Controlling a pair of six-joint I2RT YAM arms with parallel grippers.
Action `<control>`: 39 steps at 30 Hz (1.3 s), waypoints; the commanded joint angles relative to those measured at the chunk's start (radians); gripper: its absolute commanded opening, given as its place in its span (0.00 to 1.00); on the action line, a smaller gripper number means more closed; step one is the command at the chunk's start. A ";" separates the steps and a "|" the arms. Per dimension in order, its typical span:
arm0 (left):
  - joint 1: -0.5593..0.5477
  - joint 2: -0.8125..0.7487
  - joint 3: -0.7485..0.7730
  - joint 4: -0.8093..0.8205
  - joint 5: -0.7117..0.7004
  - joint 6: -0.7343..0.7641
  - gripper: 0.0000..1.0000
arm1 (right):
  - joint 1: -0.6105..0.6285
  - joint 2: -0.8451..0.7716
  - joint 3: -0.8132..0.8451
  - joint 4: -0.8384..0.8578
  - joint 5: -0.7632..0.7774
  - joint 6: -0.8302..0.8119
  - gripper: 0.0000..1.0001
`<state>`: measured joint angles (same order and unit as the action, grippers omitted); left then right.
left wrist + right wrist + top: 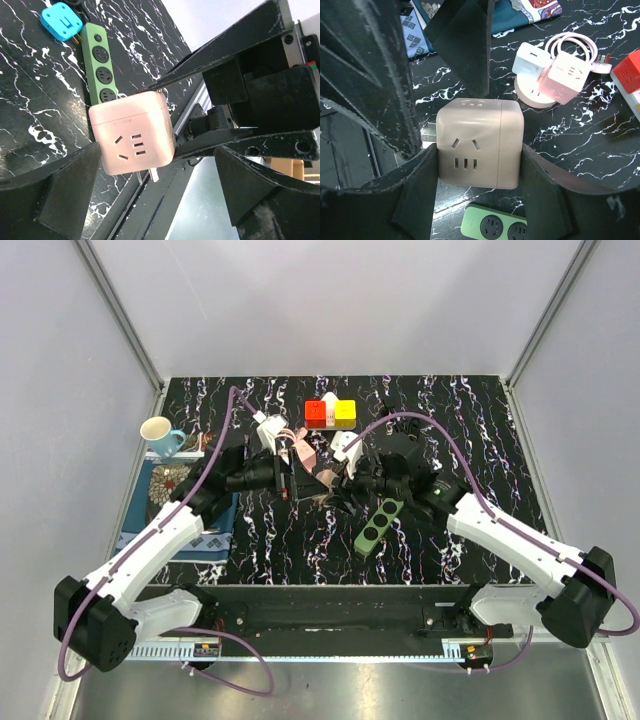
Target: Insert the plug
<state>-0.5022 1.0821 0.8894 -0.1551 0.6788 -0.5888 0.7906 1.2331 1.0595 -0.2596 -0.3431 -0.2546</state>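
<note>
The plug [479, 145] is a pale pink cube adapter with socket slots on its faces and metal prongs [155, 174] sticking out of one side. My right gripper [480, 172] is shut on it, one finger on each side, holding it above the table. My left gripper [156, 182] faces it from the other side, open wide; the cube [132, 132] sits near its left finger without being clamped. The green power strip [492, 227] lies on the table just below the cube. In the top view both grippers [300, 480] [342, 485] meet at the table's middle, beside the strip [378, 527].
Behind them a second pink cube [567, 76] with a looped cable and a white adapter [532, 62] sit on a round base. Red and yellow socket blocks [330, 413] stand at the back. A blue plug [61, 21] lies at the strip's far end. A cup [158, 432] and patterned cloth [165, 495] are at the left.
</note>
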 commanded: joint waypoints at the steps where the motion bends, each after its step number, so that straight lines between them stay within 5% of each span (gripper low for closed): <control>1: 0.005 0.053 0.066 0.065 0.129 -0.068 0.99 | 0.016 -0.044 0.000 0.051 -0.002 -0.032 0.18; 22: 0.007 0.147 0.033 0.060 0.090 -0.109 0.87 | 0.016 -0.089 -0.053 0.106 0.015 -0.006 0.18; 36: 0.007 0.151 -0.021 0.101 0.162 -0.175 0.66 | 0.016 -0.086 -0.087 0.183 -0.005 0.046 0.20; 39: 0.007 0.154 -0.021 0.103 0.174 -0.177 0.54 | 0.016 -0.083 -0.087 0.189 -0.010 0.052 0.20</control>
<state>-0.4961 1.2301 0.8742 -0.1020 0.7971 -0.7555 0.7982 1.1732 0.9611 -0.1707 -0.3332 -0.2268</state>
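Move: The pale plug block, still gripped between the right hand's pads, lies about 3 cm below the open left hand, some 2 cm to its right and 1 cm ahead. From the left hand, the round socket with the cubes sits on the table about 8 cm ahead, 5 cm left and 15 cm down. The green power strip lies roughly 15 cm right and 2 cm back, about 15 cm down. Left hand sinks about 3 cm, rolls some 15 degrees and pinches the plug block the right hand keeps holding. ##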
